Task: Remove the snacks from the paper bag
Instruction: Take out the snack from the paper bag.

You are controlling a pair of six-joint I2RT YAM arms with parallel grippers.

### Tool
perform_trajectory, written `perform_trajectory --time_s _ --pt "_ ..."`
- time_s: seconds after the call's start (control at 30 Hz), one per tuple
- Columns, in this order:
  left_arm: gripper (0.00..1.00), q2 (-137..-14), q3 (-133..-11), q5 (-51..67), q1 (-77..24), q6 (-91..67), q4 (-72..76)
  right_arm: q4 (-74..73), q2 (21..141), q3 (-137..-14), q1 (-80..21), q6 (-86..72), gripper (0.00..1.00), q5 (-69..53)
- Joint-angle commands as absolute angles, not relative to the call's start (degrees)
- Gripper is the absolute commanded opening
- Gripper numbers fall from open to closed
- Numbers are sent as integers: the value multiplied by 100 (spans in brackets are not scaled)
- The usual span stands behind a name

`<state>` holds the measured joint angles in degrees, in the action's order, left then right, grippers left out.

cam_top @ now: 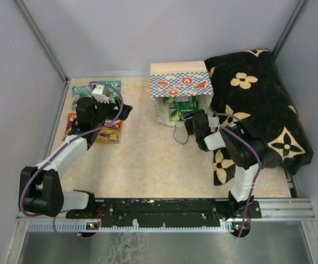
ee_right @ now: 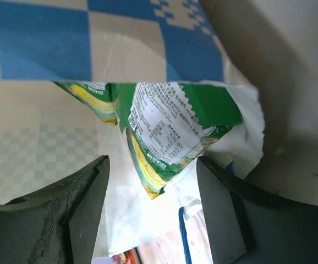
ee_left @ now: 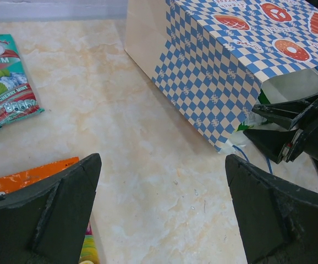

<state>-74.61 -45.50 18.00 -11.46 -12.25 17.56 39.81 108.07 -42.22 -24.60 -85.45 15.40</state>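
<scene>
The paper bag [cam_top: 180,88] lies on its side at the back middle of the table, its mouth facing the arms. Green snacks [cam_top: 179,110] show inside the mouth. My right gripper [cam_top: 192,121] is at that mouth, open. In the right wrist view a green packet [ee_right: 167,129] hangs with its corner between the fingers [ee_right: 85,203], apart from both, and the right gripper [ee_right: 151,203] holds nothing. My left gripper [cam_top: 120,114] is wide open and empty over bare table left of the bag [ee_left: 225,66]. Teal [cam_top: 101,88], orange [cam_top: 71,122] and yellow-purple [cam_top: 108,133] packets lie on the table beside it.
A black flower-patterned cloth [cam_top: 258,104] fills the back right, against the bag and under the right arm. Grey walls close in the left, back and right sides. The bag's blue cord handle [cam_top: 178,135] trails onto the table in front of the mouth.
</scene>
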Motion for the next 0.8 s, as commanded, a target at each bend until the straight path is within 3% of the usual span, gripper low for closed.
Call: perform_trajectory --time_s 0.0,0.13,0.27,0.33,0.47,0.77 --pt "100 -7434 -4619 1797 -1134 -1173 1741 3264 10641 -4318 -2525 -8670 66 1946" --pt "100 -7512 -4678 1860 -1134 -1197 1708 3243 10888 -4568 -2520 -8635 63 2000" --pt "100 -7533 -4721 1895 -1134 -1202 1664 3473 11181 -4938 -2374 -8349 51 1700" --pt "100 -7508 -4719 1862 -1136 -1175 1626 3572 11204 -5079 -2284 -8012 39 1434" --pt "100 -7456 -4677 1783 -1138 -1096 1596 3566 10948 -5024 -2121 -7448 1 1065" --pt "100 -7437 -4701 1710 -1134 -950 1505 2463 9140 -4203 -2199 -6292 0 311"
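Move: Just beyond the right hand's open fingers, about 3 cm ahead and 1 cm left at nearly the same height, is the front green snack in the paper bag. The second green snack is roughly 8 cm ahead and 3 cm left; the checkered flap overhangs some 9 cm ahead and 9 cm up. The blue handle lies 9 cm back and 2 cm left. From the left hand, the front snack is about 21 cm right, 5 cm ahead and 16 cm down. Reaching about 2 cm farther in under the flap and dipping a centimetre, the right hand shuts its fingers fully on the near, white-labelled edge of the front green snack. Still pinching it, the hand then draws back some 3 cm towards the bag's mouth and rises about 2.5 cm, the wrist turning roughly 10 degrees counter-clockwise and its left side dipping as much. ##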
